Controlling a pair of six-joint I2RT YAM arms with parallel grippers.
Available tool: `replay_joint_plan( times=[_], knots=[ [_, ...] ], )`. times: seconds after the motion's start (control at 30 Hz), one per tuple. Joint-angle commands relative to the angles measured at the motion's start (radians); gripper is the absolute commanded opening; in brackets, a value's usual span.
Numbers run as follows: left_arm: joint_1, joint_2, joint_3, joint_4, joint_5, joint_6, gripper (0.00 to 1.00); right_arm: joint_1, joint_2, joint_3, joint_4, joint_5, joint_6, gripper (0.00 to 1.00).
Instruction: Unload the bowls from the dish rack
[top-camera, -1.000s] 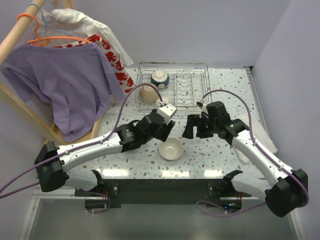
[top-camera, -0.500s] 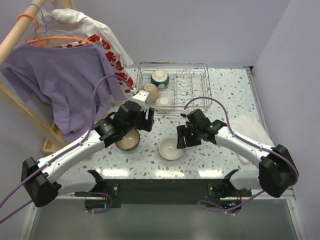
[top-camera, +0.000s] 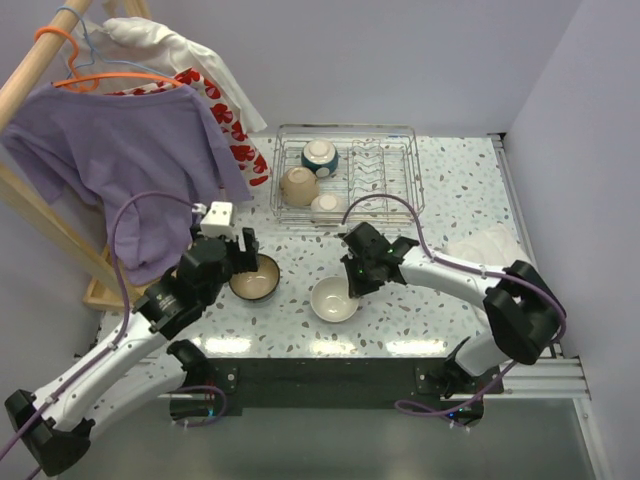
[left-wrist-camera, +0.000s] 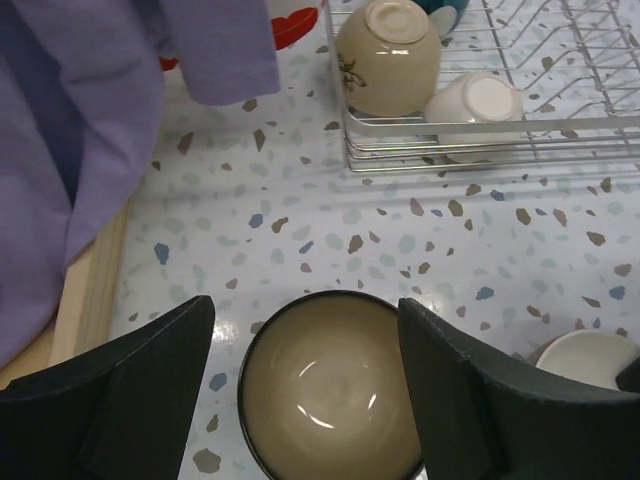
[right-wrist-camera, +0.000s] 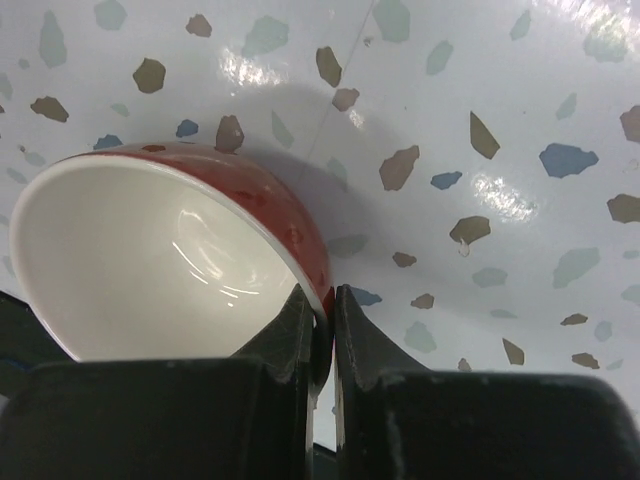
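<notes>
The dish rack (top-camera: 390, 165) stands at the back and holds a teal-and-white bowl (top-camera: 319, 155), a tan bowl (top-camera: 298, 186) and a small white bowl (top-camera: 325, 205). A dark-rimmed bowl with a tan inside (top-camera: 254, 280) stands on the table. My left gripper (top-camera: 250, 262) is open over it, one finger on each side (left-wrist-camera: 305, 305). My right gripper (top-camera: 346, 284) is shut on the rim of a dark red bowl (right-wrist-camera: 150, 260), which is low at the table (top-camera: 332, 300). The rack's near edge (left-wrist-camera: 480, 125) shows in the left wrist view.
A wooden clothes stand (top-camera: 100, 285) with a purple shirt (top-camera: 120, 150) fills the left side, and the shirt hangs close beside my left gripper (left-wrist-camera: 70, 130). A white cloth (top-camera: 485, 245) lies at the right. Walls close the back and the right side.
My left gripper has moved from the rack's front back to the left, and the dark-rimmed bowl now stands on the table beneath it. My right gripper has moved down-left onto the red bowl's rim.
</notes>
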Motion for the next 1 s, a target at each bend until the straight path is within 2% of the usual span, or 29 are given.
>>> replay_joint_plan(
  times=[0.0, 0.27, 0.4, 0.67, 0.97],
  knots=[
    [0.006, -0.106, -0.12, 0.1, -0.151, 0.011, 0.79, 0.005, 0.002, 0.132, 0.001, 0.048, -0.011, 0.0],
    [0.008, -0.236, -0.157, 0.176, -0.253, 0.068, 0.79, 0.016, 0.033, 0.304, -0.104, 0.064, -0.068, 0.0],
    [0.008, -0.27, -0.168, 0.176, -0.271, 0.06, 0.79, 0.047, 0.079, 0.488, -0.178, 0.058, -0.11, 0.0],
    [0.01, -0.294, -0.165, 0.165, -0.3, 0.049, 0.79, 0.142, 0.287, 0.88, -0.291, 0.039, -0.166, 0.0],
    [0.011, -0.376, -0.171, 0.153, -0.354, 0.028, 0.8, 0.222, 0.495, 1.117, -0.353, 0.004, -0.186, 0.0]
  ],
)
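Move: The right hand already grips the near-right rim of the red bowl, whose middle is some 5 cm to its left and 1 cm back; the stacked bowls it is bound for lie about 22 cm left, 4 cm ahead and 2 cm lower. In the rack, the white bowl sits roughly 21 cm ahead and 6 cm left of it, at about its height. From the left hand the stack is some 18 cm below and 1 cm ahead, centred sideways. Keeping its pinch on the rim, the right hand lifts the red bowl off the table, rising and reaching forward first, then sweeps it about 18 cm left towards the stacked bowls, ending some 14 cm higher, the wrist turning counter-clockwise and tipping its fingers up a little. Meanwhile the open, empty left hand clears away from above the stack, some 7 cm left, dipping before it rises, its fingers swinging left and tilting up about 15 degrees. ##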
